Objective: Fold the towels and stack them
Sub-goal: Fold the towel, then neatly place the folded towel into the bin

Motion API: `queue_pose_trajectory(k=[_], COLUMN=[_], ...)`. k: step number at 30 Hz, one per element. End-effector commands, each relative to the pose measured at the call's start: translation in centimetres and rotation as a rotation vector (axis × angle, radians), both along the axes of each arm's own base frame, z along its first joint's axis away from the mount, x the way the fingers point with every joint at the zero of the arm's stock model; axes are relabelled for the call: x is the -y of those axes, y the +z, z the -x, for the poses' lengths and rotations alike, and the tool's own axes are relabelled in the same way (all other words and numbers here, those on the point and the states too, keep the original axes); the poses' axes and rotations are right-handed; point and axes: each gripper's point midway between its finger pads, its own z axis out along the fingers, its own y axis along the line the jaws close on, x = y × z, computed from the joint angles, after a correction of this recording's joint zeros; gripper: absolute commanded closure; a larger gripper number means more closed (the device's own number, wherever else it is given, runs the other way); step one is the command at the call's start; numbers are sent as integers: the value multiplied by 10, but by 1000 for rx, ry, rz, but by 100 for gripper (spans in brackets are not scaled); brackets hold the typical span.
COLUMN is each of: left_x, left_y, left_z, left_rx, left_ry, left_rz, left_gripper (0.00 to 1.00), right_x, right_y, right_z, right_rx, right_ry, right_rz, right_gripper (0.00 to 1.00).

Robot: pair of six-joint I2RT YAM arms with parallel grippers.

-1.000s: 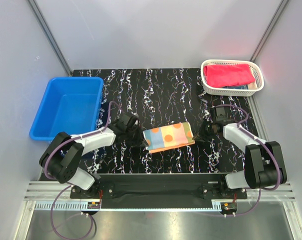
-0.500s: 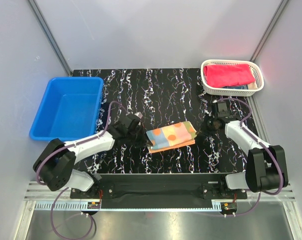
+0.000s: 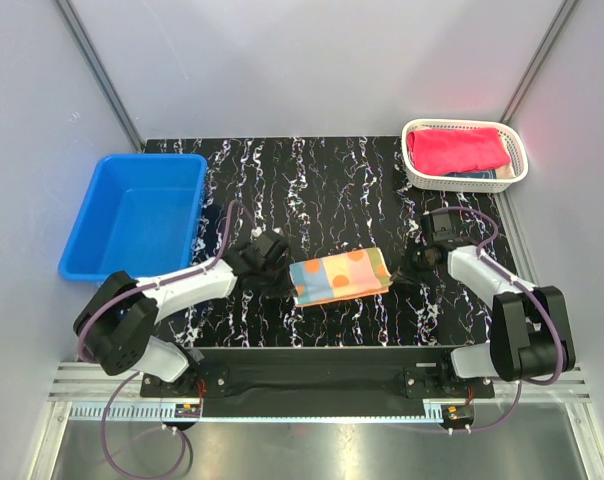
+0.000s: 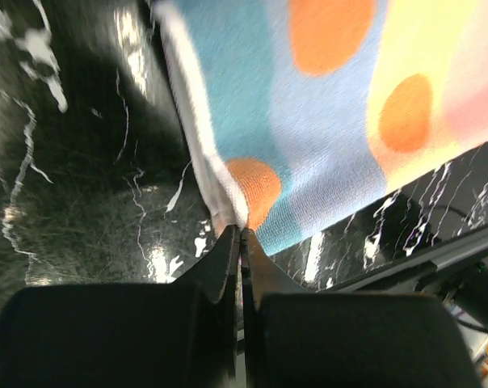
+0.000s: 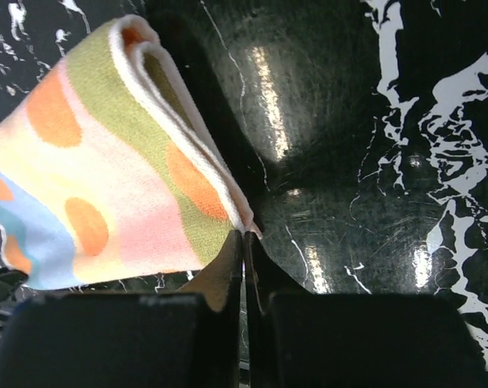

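A folded towel [image 3: 339,277] with orange dots on blue, yellow, pink and green patches lies mid-table between the arms. My left gripper [image 3: 290,283] is shut at its near left corner. In the left wrist view the closed tips [image 4: 241,230] pinch the white-edged corner of the towel [image 4: 349,121]. My right gripper [image 3: 397,272] is shut at the right end. Its tips [image 5: 244,233] meet on the folded corner of the towel [image 5: 107,186]. A pink-red towel [image 3: 457,150] lies folded in the white basket [image 3: 414,178] at the back right.
A blue bin [image 3: 102,165] stands at the left edge of the black marbled table [image 3: 312,190]. Something dark blue [image 3: 474,176] shows under the pink-red towel in the basket. Grey walls close in on both sides.
Half a second ago the dotted towel was tilted, its right end nearer the back. Now it lies a little less tilted and slightly nearer. Both grippers shifted with it and stayed shut.
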Motion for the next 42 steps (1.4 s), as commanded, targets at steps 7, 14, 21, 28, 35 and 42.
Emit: queue_pose_trajectory(k=[7, 14, 21, 28, 35, 42], left_x=[-19, -5, -5, 40, 11, 7], left_y=[16, 7, 53, 41, -11, -19], left_z=[-19, -7, -24, -26, -20, -13], left_rx=[136, 91, 187, 141, 30, -16], left_ry=[27, -42, -48, -157, -91, -63], left_rz=[-92, -47, -72, 78, -36, -19], left_gripper=[100, 80, 56, 56, 57, 57], right_x=[-21, -16, -13, -23, -30, -38], right_y=[5, 3, 32, 9, -19, -24], right_z=[13, 16, -7, -31, -17, -7], right_rx=[46, 15, 115, 56, -19, -50], right_ry=[45, 32, 79, 221, 273, 282], right_rz=[-129, -101, -57, -58, -103, -141], right_gripper=[93, 72, 52, 51, 51, 55])
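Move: Both closed hands are at the folded towel's near corners, 2 to 3 cm above the table. The towel's middle lies about 10 cm to the left hand's right and 3 cm ahead, and some 10 cm to the right hand's left and 2 cm ahead, about 2 cm below both. The white basket sits some 27 cm ahead of the right hand and 14 cm to its right; the blue tub is roughly 31 cm left and 15 cm ahead of the left hand. Up and down again by about 2 cm goes the left hand, while the right draws the near-right corner back 3 cm and slightly down. Both open nearly halfway, letting go, then hop 3 to 5 cm up, the right forward and the left rightward, and sink with fingers spread astride the towel's short edges near those corners; the right also turns some 15 degrees counter-clockwise. ##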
